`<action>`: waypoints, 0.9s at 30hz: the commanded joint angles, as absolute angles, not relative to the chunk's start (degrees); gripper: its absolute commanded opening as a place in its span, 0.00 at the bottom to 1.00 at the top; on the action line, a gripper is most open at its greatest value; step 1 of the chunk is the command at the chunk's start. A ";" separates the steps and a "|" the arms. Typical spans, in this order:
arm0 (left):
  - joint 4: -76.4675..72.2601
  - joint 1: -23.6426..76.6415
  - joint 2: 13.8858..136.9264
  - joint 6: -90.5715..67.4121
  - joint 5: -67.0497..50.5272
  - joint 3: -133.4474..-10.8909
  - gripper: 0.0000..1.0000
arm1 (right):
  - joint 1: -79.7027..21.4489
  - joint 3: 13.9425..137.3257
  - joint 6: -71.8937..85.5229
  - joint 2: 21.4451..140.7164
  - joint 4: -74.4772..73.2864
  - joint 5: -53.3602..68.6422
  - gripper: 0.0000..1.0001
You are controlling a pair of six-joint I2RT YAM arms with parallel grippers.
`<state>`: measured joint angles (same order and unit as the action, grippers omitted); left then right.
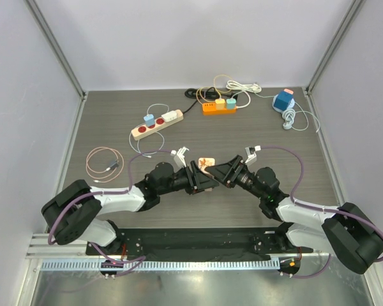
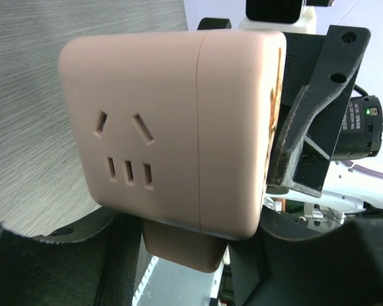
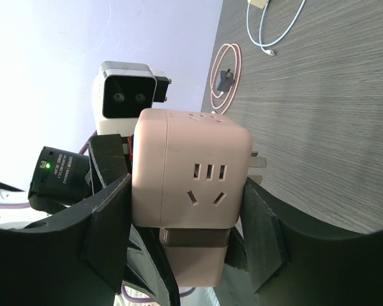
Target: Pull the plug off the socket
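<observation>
A pink cube socket (image 1: 207, 162) is held up above the table's middle, between the two arms. My right gripper (image 3: 188, 204) is shut on the socket (image 3: 191, 169), with one black finger on each side face. A smaller pink plug (image 3: 191, 258) sticks out of the socket's underside, still seated in it. My left gripper (image 2: 185, 268) comes in from the opposite side, and its dark fingers (image 2: 83, 268) press close on either side of the plug (image 2: 182, 248). The socket (image 2: 172, 127) fills most of the left wrist view. Metal prongs show on the socket's far face.
At the back lie a beige power strip (image 1: 156, 124) with plugs in it, an orange power strip (image 1: 219, 107), and a blue cube adapter (image 1: 283, 101) with white cable. A coiled pink cable (image 1: 104, 162) lies at the left. Grey walls enclose the table.
</observation>
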<state>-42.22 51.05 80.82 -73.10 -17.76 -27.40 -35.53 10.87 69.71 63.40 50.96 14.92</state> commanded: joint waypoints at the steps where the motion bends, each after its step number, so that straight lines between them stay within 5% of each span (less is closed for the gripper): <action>1: -45.71 51.24 79.37 -72.77 -18.55 -26.55 0.00 | -35.33 11.60 71.02 62.40 56.78 7.23 0.01; 27: -24.79 51.59 58.36 -65.57 -11.69 -18.99 0.00 | -22.60 23.20 72.50 86.04 68.11 7.03 0.01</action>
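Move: The left fingers already grip the small pink plug, with the cube socket roughly 5 cm ahead and almost level. The right fingers already hold that cube, and from them the plug lies about 5 cm back and a centimetre lower. On the table, some 12 cm below the left hand, the coiled pink cable lies about 38 cm left and 13 cm ahead, and the power strip about 21 cm left and 30 cm ahead. The left fingers lose their pinch on the plug as the two hands pull apart, while the right keeps hold of the cube. The left hand goes about 5.5 cm left, easing a little forward, then back. The right first draws forward and left by some 3 cm each, then shoots forward to about 8.5 cm in all, swinging back right with a clockwise turn. ##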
